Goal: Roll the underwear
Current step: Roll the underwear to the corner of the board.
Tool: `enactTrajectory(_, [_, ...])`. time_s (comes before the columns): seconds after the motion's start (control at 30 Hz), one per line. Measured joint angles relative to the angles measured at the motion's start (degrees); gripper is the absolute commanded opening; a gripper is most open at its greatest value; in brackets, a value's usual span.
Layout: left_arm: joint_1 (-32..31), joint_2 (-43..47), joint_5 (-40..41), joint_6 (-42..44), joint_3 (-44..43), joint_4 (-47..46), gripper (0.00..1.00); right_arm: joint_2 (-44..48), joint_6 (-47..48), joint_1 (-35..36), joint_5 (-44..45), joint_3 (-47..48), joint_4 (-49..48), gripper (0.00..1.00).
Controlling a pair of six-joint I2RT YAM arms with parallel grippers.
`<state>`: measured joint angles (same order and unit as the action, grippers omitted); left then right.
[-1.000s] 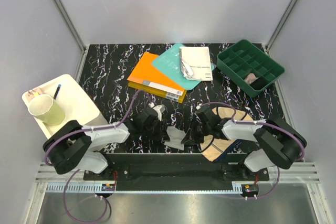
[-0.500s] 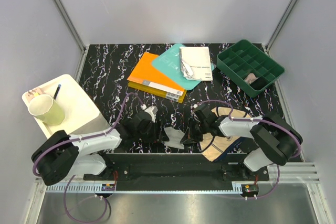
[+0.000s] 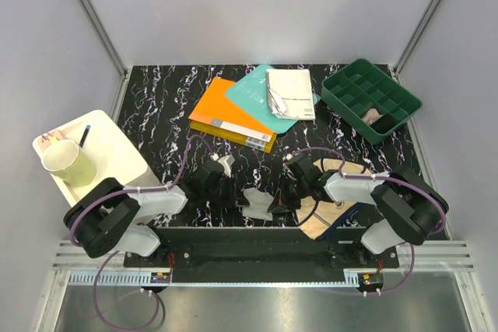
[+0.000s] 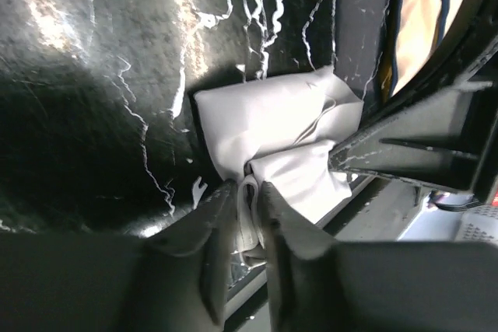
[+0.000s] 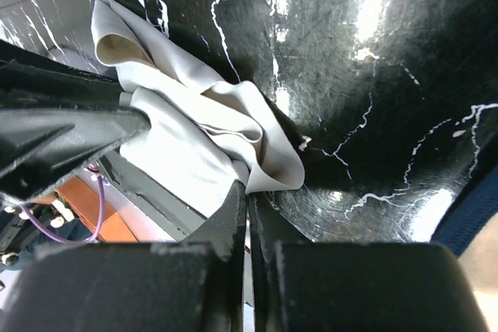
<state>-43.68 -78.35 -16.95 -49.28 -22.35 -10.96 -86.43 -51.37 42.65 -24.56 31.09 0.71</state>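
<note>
The grey underwear lies bunched near the table's front edge, between my two grippers. My left gripper is shut on it: in the left wrist view a fold of the grey underwear is pinched between the jaws of the left gripper. My right gripper meets it from the other side. In the right wrist view the right gripper is shut, with the raised edge of the grey underwear caught at its tips. The beige underwear with navy edging lies under the right arm.
An orange book, a teal book and a white booklet lie at the back. A green compartment tray stands at the back right. A white tray with a cup is at the left.
My left gripper stayed closed on a fold of the grey underwear. My right gripper closed fully at the cloth's other edge and shifted slightly left.
</note>
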Motion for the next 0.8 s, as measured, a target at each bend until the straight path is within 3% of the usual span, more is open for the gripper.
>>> enactTrajectory(0.07, [0.66,-0.76,-1.18,-0.46,0.17,-1.05,0.03,0.0,0.48,0.0,0.11,0.66,1.07,0.19])
enactTrajectory(0.1, [0.85,-1.01,-1.79,-0.39,0.22,-1.44,0.0,0.02,0.92,0.0,0.24,1.11,1.79,0.32])
enactTrajectory(0.23, [1.4,-2.08,-3.13,0.35,-0.2,-1.75,0.0,0.57,3.69,0.0,1.86,3.89,6.93,0.52])
enactTrajectory(0.33, [1.46,-3.34,-4.15,1.84,-1.77,-0.63,0.0,2.36,8.07,0.02,4.04,8.37,13.2,0.6])
enactTrajectory(0.53, [1.7,-5.09,-5.62,4.98,-4.48,2.25,0.0,7.54,19.17,2.8,7.58,15.78,17.75,0.63])
enactTrajectory(0.8, [2.19,-7.02,-7.34,7.74,-7.32,5.46,0.0,6.01,31.32,15.47,13.44,19.37,18.67,0.63])
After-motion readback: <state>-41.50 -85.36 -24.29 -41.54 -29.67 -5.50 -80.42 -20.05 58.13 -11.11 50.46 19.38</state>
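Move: The rolled underwear lies flat between the two hands, both at its ends: its middle is about 5 cm to the right of the left hand, level ahead and roughly 1 cm lower, and some 5 cm left and 2 cm ahead of the right hand. The tan pouch spreads about 18 cm right and 4 cm ahead of the right hand. The orange folder is some 25 cm ahead of the left hand and 3 cm to its left. The underwear's left end, already between the left fingers, gets pinched as they shut; that hand stays low, easing about 1 cm right. The right fingers open and let go of the other end. The right hand climbs some 9 cm, swinging forward and then back while shifting left over the roll, rolls counter-clockwise about 45 degrees, and just starts down again. ##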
